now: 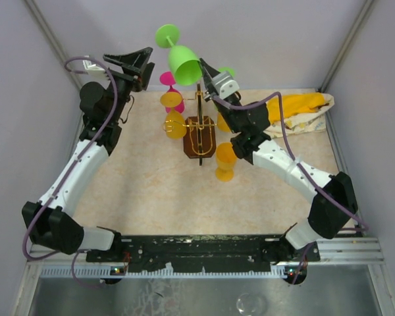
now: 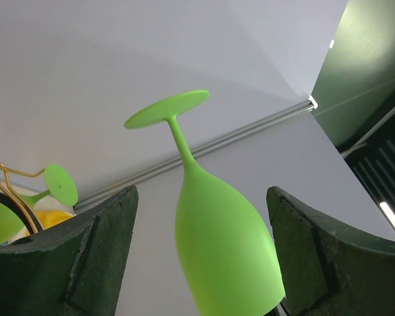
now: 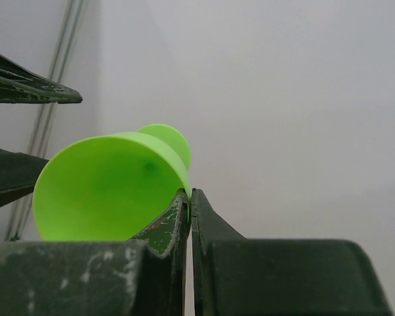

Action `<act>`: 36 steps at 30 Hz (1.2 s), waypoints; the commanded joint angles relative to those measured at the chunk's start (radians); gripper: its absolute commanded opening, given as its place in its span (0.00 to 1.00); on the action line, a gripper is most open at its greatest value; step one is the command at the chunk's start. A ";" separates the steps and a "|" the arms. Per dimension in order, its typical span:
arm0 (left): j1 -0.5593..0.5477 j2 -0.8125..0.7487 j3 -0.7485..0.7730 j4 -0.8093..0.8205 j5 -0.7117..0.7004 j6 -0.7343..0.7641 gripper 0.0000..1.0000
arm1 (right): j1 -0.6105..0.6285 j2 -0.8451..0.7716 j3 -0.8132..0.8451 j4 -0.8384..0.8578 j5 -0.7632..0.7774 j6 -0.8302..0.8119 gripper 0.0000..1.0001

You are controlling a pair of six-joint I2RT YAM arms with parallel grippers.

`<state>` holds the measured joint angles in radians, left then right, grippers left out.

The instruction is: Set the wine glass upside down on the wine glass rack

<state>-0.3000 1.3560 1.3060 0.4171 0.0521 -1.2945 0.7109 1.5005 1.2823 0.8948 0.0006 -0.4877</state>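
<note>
A bright green wine glass (image 1: 184, 62) hangs high in the air above the wine glass rack (image 1: 199, 137), tilted, with its foot up and its bowl mouth down. My right gripper (image 1: 205, 70) is shut on the rim of the bowl (image 3: 99, 191), one finger inside and one outside (image 3: 189, 192). My left gripper (image 1: 135, 66) stands open just left of the glass. In the left wrist view the bowl (image 2: 224, 243) sits between the spread fingers (image 2: 201, 191), with gaps on both sides. The rack is gold wire on a dark brown base.
Pink (image 1: 172, 81) and orange (image 1: 174, 125) glasses hang on the rack's left arms. Another orange glass (image 1: 225, 159) hangs on the right and a second green glass (image 2: 58, 184) at the back. A yellow cloth (image 1: 301, 108) lies at the table's far right. Grey walls close in the table.
</note>
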 commanded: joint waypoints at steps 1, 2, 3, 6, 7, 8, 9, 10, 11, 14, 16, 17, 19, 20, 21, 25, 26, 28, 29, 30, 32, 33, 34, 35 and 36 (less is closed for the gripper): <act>-0.011 0.004 -0.014 0.052 -0.002 -0.030 0.84 | 0.012 -0.012 0.013 0.049 -0.055 0.040 0.00; -0.012 0.006 -0.014 0.052 -0.001 -0.032 0.84 | 0.013 -0.008 0.013 0.051 -0.058 0.040 0.00; -0.014 0.007 -0.015 0.054 0.003 -0.039 0.84 | 0.013 -0.004 0.013 0.054 -0.061 0.039 0.00; -0.023 0.016 -0.014 0.055 0.015 -0.045 0.81 | 0.016 0.005 0.017 0.051 -0.075 0.039 0.00; -0.026 0.020 -0.013 0.056 0.015 -0.047 0.81 | 0.018 0.007 0.016 0.050 -0.079 0.042 0.00; -0.026 0.023 -0.011 0.059 0.016 -0.049 0.79 | 0.019 0.008 0.014 0.052 -0.083 0.046 0.00; -0.028 0.028 -0.009 0.061 0.019 -0.049 0.79 | 0.018 0.009 0.012 0.055 -0.087 0.052 0.00; -0.030 0.032 -0.007 0.061 0.021 -0.049 0.78 | 0.018 0.008 0.007 0.061 -0.092 0.060 0.00; -0.033 0.037 -0.006 0.064 0.021 -0.049 0.78 | 0.019 0.006 0.003 0.064 -0.100 0.067 0.00; -0.044 0.049 -0.006 0.068 0.020 -0.055 0.76 | 0.019 -0.002 -0.009 0.072 -0.130 0.088 0.00; -0.049 0.057 -0.005 0.074 0.021 -0.058 0.74 | 0.020 -0.006 -0.017 0.079 -0.141 0.099 0.00; -0.050 0.060 -0.003 0.077 0.021 -0.060 0.73 | 0.021 -0.008 -0.020 0.081 -0.147 0.102 0.00; -0.054 0.068 0.001 0.082 0.024 -0.061 0.71 | 0.021 -0.009 -0.024 0.081 -0.164 0.106 0.00; -0.054 0.072 0.001 0.086 0.027 -0.060 0.70 | 0.020 -0.009 -0.024 0.078 -0.173 0.107 0.00; -0.055 0.073 0.001 0.091 0.027 -0.061 0.68 | 0.021 -0.011 -0.024 0.073 -0.184 0.110 0.00; -0.055 0.078 0.002 0.104 0.029 -0.062 0.58 | 0.021 -0.017 -0.026 0.062 -0.190 0.111 0.00; -0.056 0.077 0.001 0.108 0.030 -0.060 0.54 | 0.021 -0.017 -0.029 0.064 -0.182 0.107 0.00; -0.055 0.078 0.003 0.110 0.029 -0.055 0.47 | 0.020 -0.018 -0.032 0.070 -0.177 0.097 0.00; -0.056 0.078 0.004 0.112 0.029 -0.052 0.44 | 0.022 -0.018 -0.033 0.069 -0.178 0.097 0.00; -0.055 0.080 0.004 0.115 0.029 -0.051 0.41 | 0.021 -0.019 -0.033 0.068 -0.182 0.097 0.00; -0.055 0.082 0.003 0.122 0.033 -0.051 0.36 | 0.021 -0.020 -0.034 0.068 -0.188 0.095 0.00; -0.056 0.084 0.002 0.126 0.037 -0.052 0.36 | 0.021 -0.021 -0.036 0.070 -0.188 0.093 0.00; -0.056 0.086 0.002 0.130 0.042 -0.054 0.35 | 0.021 -0.021 -0.040 0.073 -0.183 0.088 0.00; -0.056 0.087 0.000 0.138 0.047 -0.056 0.35 | 0.021 -0.024 -0.043 0.075 -0.179 0.085 0.00; -0.055 0.089 -0.002 0.144 0.052 -0.057 0.35 | 0.021 -0.027 -0.048 0.079 -0.176 0.082 0.00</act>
<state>-0.3405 1.4307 1.2972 0.5034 0.0483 -1.3651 0.7189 1.5139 1.2488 0.9104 -0.1619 -0.4011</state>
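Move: The green wine glass, tipped nearly level with its foot forward-left, has its middle about 4 cm ahead of my open left hand and 7 cm to its right, at hand height. From my right hand, pinching its rim, that middle is some 5 cm ahead and 7 cm left. The rack's middle is level with my left hand, 14 cm right, 33 cm below; its hanging pink glass is 3 cm ahead, 5 cm right, 24 cm below. I bring my hands together above the rack: my right, keeping its pinch on the rim, carries the green glass about 3 cm left, sinking and drawing back a little as it turns some 10 degrees counter-clockwise. My left slips about 3 cm right and down around the neck where stem meets bowl, then rises slightly and eases a little back left while its wide-open fingers close to under half, coming onto the neck. ##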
